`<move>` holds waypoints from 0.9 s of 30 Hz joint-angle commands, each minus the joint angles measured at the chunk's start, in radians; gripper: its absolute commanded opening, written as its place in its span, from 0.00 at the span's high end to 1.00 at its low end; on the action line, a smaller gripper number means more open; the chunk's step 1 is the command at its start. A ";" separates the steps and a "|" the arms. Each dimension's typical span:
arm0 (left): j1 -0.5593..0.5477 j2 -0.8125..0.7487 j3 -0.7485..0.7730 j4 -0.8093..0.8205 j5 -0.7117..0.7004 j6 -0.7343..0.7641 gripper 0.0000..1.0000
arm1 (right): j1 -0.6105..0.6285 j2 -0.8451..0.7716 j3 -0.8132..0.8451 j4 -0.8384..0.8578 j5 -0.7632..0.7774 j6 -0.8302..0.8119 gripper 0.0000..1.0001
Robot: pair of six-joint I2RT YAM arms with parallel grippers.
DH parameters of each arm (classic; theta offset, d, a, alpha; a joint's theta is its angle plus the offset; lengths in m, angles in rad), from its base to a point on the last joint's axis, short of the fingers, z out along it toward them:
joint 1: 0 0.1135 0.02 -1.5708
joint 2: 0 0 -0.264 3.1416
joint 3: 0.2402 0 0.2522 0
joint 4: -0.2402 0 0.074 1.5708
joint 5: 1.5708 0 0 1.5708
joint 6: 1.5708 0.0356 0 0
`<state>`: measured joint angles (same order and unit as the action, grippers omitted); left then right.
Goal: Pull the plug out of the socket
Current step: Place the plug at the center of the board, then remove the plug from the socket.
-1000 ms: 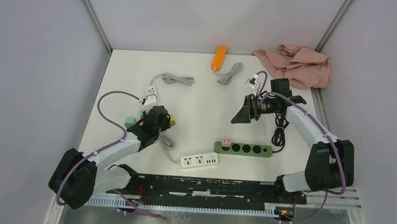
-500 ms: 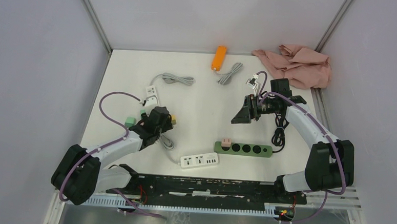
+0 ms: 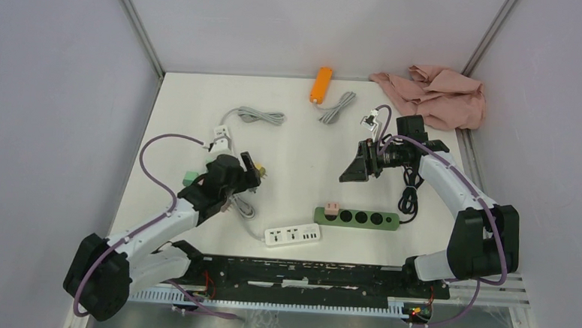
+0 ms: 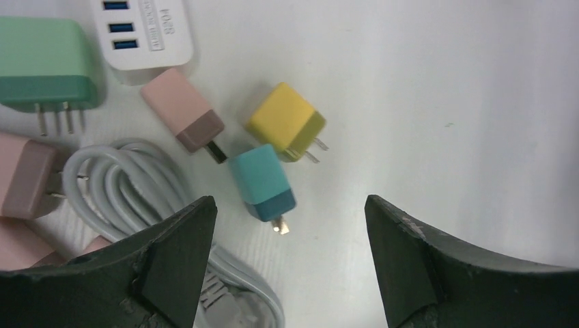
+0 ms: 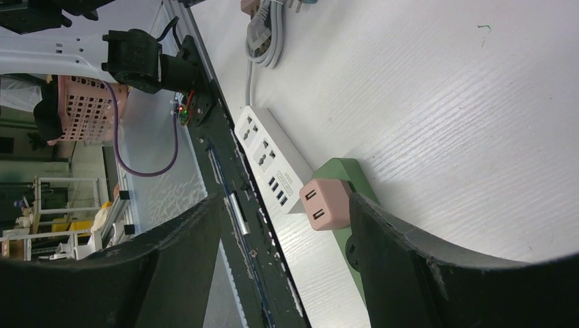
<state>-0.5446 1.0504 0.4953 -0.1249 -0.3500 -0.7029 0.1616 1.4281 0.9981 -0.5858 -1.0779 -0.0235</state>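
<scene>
A pink plug [image 3: 332,208] sits in the left end socket of the green power strip [image 3: 368,219] at the near right. In the right wrist view the same pink plug [image 5: 326,203] shows between my fingers' outlines, on the green power strip [image 5: 345,172] far below. My right gripper [image 3: 351,171] [image 5: 285,203] hangs open above and behind the strip, holding nothing. My left gripper [image 3: 249,165] [image 4: 288,205] is open over loose plugs at the left. A teal plug [image 4: 263,181] lies on the table just ahead of its jaws, untouched.
Beside the teal plug lie a yellow plug [image 4: 285,121], a pink-and-brown plug [image 4: 183,109], a green plug [image 4: 44,65], a coiled grey cable [image 4: 130,184] and a white USB strip [image 4: 143,34]. A white power strip [image 3: 292,235] lies near front. An orange strip [image 3: 321,84] and pink cloth [image 3: 438,93] sit at the back.
My left gripper's jaws have spread wide, and the left arm's elbow has shifted slightly back and left. The right arm has not moved.
</scene>
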 commanded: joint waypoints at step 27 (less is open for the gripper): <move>0.006 -0.118 -0.235 0.693 0.646 0.009 0.13 | -0.002 -0.017 0.028 -0.011 -0.002 -0.050 0.27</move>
<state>-0.5446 0.9459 0.2703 0.4564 0.2481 -0.6750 0.1616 1.4281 0.9981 -0.6037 -1.0672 -0.0544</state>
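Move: The pink plug on the green socket board lies some 21 cm to the left hand's right and 7 cm back, at nearly its height. The board's middle is about 8 cm right of that plug; the white power strip is roughly 15 cm back and 11 cm right of the hand. The teal plug is just below it, 2 cm left, the yellow one 4 cm ahead. From the right hand, the pink plug is about 7 cm back, 3 cm left and 9 cm down. Open, the left hand sweeps 10 cm right, rising 5 and easing back, turning clockwise towards the pink plug. ##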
